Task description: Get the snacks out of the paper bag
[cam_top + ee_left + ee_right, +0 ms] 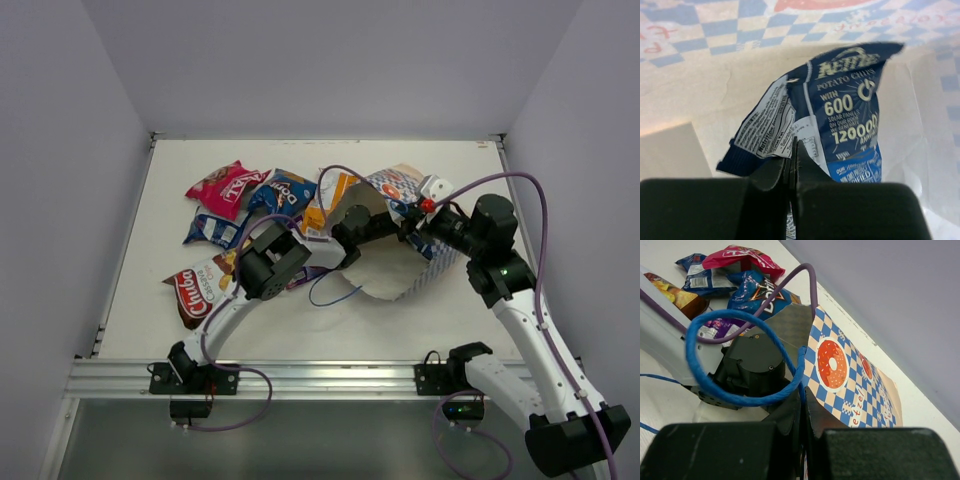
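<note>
The paper bag (412,268) lies on its side at mid-table, its mouth facing left. My left gripper (372,228) reaches inside it. In the left wrist view the left gripper (794,146) is shut on a dark blue potato-chip packet (845,115), which rests against the cream inner wall of the bag (695,90). My right gripper (804,396) is shut on the checkered rim of the paper bag (840,372), where the blue cord handle (700,375) joins it. In the top view the right gripper (421,211) holds the bag's upper edge.
Other snacks lie left of the bag: a pink-red packet (224,187), a blue packet (282,190), a blue-white packet (211,230), an orange packet (330,200) and a red-brown chips bag (198,287). A loose blue cord (330,293) trails in front of the bag.
</note>
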{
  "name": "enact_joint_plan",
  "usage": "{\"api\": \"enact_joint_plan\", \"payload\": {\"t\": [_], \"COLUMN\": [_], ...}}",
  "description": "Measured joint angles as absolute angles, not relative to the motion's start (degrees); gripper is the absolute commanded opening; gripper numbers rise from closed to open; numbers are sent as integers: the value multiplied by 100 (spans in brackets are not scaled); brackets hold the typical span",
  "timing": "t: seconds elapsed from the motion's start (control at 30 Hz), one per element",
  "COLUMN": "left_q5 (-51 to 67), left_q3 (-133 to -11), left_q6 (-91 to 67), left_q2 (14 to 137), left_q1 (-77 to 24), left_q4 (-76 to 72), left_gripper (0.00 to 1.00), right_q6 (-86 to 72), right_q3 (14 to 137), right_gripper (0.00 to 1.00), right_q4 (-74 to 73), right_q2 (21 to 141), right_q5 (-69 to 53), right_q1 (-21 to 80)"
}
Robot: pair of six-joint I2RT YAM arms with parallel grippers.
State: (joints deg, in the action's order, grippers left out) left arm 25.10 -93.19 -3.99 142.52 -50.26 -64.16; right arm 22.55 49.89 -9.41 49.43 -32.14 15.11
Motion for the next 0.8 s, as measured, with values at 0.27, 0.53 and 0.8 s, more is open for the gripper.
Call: {"api": "enact_joint_plan", "payload": {"t": [0.27, 0.53, 0.8], "left_q5": [2421, 2309, 1667], "left_q3": [-7629, -5852, -5094], "left_q6": [-497, -637, -670], "left_q2": [13131, 11061, 8602], "left_q1": [-5026, -5033, -5039], "left_q4": [-6676, -6648, -5013], "left_gripper": [0, 0, 0], "right_q6": [2154, 2078, 1667], "right_q3": [4899, 4711, 4709], "right_gripper": [0, 0, 0], "right_q4": [-757, -429, -285], "right_q2": [4821, 4814, 4923], "right_q5": [-2246, -858, -290], "right_q1": [1577, 1380, 729]}}
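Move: The left hand, inside the paper bag, already pinches the blue chip packet. The nearest laid-out snack, the orange packet, is some 17 cm ahead, 18 cm to its left and 12 cm lower; the purple packet is about 28 cm left and 3 cm ahead, the blue Doritos bag 36 cm left and 22 cm ahead. The right hand holds the bag's handle; the bag's middle is roughly 8 cm ahead, 2 cm left and 18 cm below. Left lifts the pinched packet 16 cm up, left and back; right draws the bag 12 cm right, turning clockwise. ##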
